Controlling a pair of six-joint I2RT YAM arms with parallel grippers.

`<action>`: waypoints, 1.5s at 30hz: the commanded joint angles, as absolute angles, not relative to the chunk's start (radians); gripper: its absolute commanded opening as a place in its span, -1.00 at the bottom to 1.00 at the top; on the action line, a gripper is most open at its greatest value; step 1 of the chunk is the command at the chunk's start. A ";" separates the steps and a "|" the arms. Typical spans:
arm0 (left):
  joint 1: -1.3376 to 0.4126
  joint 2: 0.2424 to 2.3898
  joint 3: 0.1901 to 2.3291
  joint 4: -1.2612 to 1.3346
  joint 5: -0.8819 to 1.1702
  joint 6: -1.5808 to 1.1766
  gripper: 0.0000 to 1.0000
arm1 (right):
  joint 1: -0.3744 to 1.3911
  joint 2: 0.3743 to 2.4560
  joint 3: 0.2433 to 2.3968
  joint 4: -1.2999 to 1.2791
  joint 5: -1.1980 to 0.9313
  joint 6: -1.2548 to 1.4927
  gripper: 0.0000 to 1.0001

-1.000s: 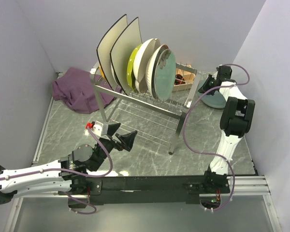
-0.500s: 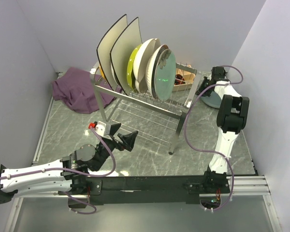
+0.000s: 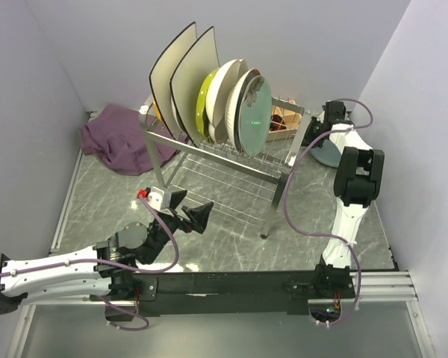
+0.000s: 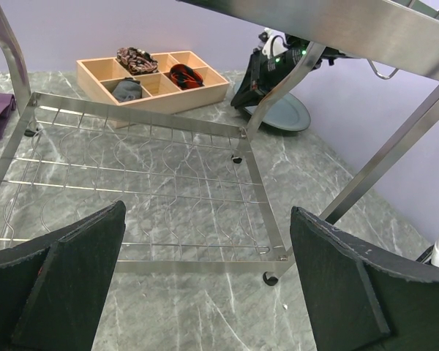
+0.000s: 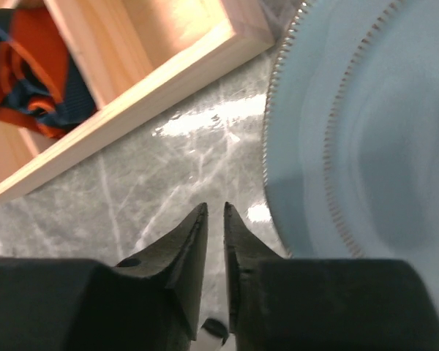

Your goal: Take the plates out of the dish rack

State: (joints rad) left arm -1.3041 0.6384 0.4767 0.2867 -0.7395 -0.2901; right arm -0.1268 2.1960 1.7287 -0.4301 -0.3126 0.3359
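Observation:
The dish rack [image 3: 209, 153] stands mid-table on tall legs. In it, upright, are two large cream square plates [image 3: 172, 71], a yellow-green one [image 3: 204, 101], a cream round one [image 3: 225, 89] and a teal-grey one [image 3: 255, 112] at the front. Another blue-grey plate [image 3: 330, 155] [image 5: 366, 131] lies flat on the table at the far right. My right gripper [image 3: 319, 133] [image 5: 215, 208] hangs low beside its left rim, jaws a narrow slit apart and empty. My left gripper [image 3: 187, 207] [image 4: 206, 210] is wide open, empty, facing the rack's lower shelf [image 4: 132, 146].
A wooden compartment box [image 3: 284, 119] [image 4: 154, 73] [image 5: 132, 44] with small items sits behind the rack, close to the right gripper. A purple cloth [image 3: 116, 138] lies at the back left. Walls close in on both sides.
The right arm has drawn slightly back and left, away from the flat plate. The left arm has barely shifted.

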 commanded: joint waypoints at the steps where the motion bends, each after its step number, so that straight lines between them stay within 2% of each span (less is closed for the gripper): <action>1: -1.307 0.629 0.483 0.322 -0.747 -0.282 0.99 | -0.133 2.069 1.778 -0.449 -0.319 0.363 -0.48; 6: -1.307 0.635 0.488 0.319 -0.746 -0.282 0.99 | -0.143 2.034 2.011 -0.617 -0.310 0.385 -0.41; 8: -1.307 0.631 0.486 0.319 -0.747 -0.282 0.99 | -0.143 1.953 1.981 -0.580 -0.333 0.409 -0.39; 13: -1.307 0.624 0.477 0.328 -0.764 -0.276 0.99 | -0.118 1.765 1.878 -0.578 -0.267 0.471 -0.18; 14: -1.308 0.626 0.479 0.327 -0.762 -0.276 0.99 | -0.111 1.735 1.872 -0.598 -0.196 0.469 -0.10; 15: -1.307 0.627 0.482 0.325 -0.762 -0.278 0.99 | -0.097 1.670 1.852 -0.601 -0.169 0.465 0.07; 17: -1.307 0.630 0.485 0.321 -0.759 -0.279 0.99 | -0.060 1.600 1.833 -0.613 -0.082 0.459 0.27; 18: -1.307 0.630 0.483 0.321 -0.764 -0.279 0.99 | -0.046 1.567 1.826 -0.624 -0.046 0.459 0.48; 20: -1.307 0.630 0.482 0.324 -0.768 -0.276 0.99 | -0.005 1.468 1.821 -0.653 -0.002 0.459 0.68; 21: -1.307 0.630 0.482 0.322 -0.770 -0.278 0.99 | -0.005 1.401 1.803 -0.655 0.065 0.459 1.00; 29: -1.307 0.581 0.469 0.321 -0.779 -0.279 0.99 | 0.169 1.082 1.625 -0.724 0.140 0.445 1.00; 31: -1.307 0.574 0.474 0.311 -0.763 -0.287 0.99 | 0.199 0.974 1.517 -0.723 0.138 0.457 1.00; 39: -1.307 0.566 0.477 0.307 -0.736 -0.301 0.99 | 0.206 0.579 1.125 -0.713 0.135 0.537 1.00; 45: -1.307 0.560 0.497 0.272 -0.773 -0.324 0.99 | 0.207 0.473 0.945 -0.698 0.072 0.557 1.00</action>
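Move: The green plate at the rack's right end, my next one, is about 24 cm to the left of my right hand, 21 cm back and some 40 cm higher; the white plate stands 3 cm left of it. Beside my fingertips, the unloaded plate lies about 10 cm right and 5 cm lower, and the wooden box about 17 cm left, 7 cm ahead. From my left hand the green plate is some 15 cm ahead, 14 cm right and 18 cm up. I lift my right hand steeply away from the unloaded plate beside the box, then sweep it back past the rack's right side, some 35 cm towards my base and about 5 cm left. It peaks about 40 cm up and sinks some 13 cm at the end. On the way my nearly shut fingers open wide and swing up about 40 degrees, from pointing steeply down to almost level. ##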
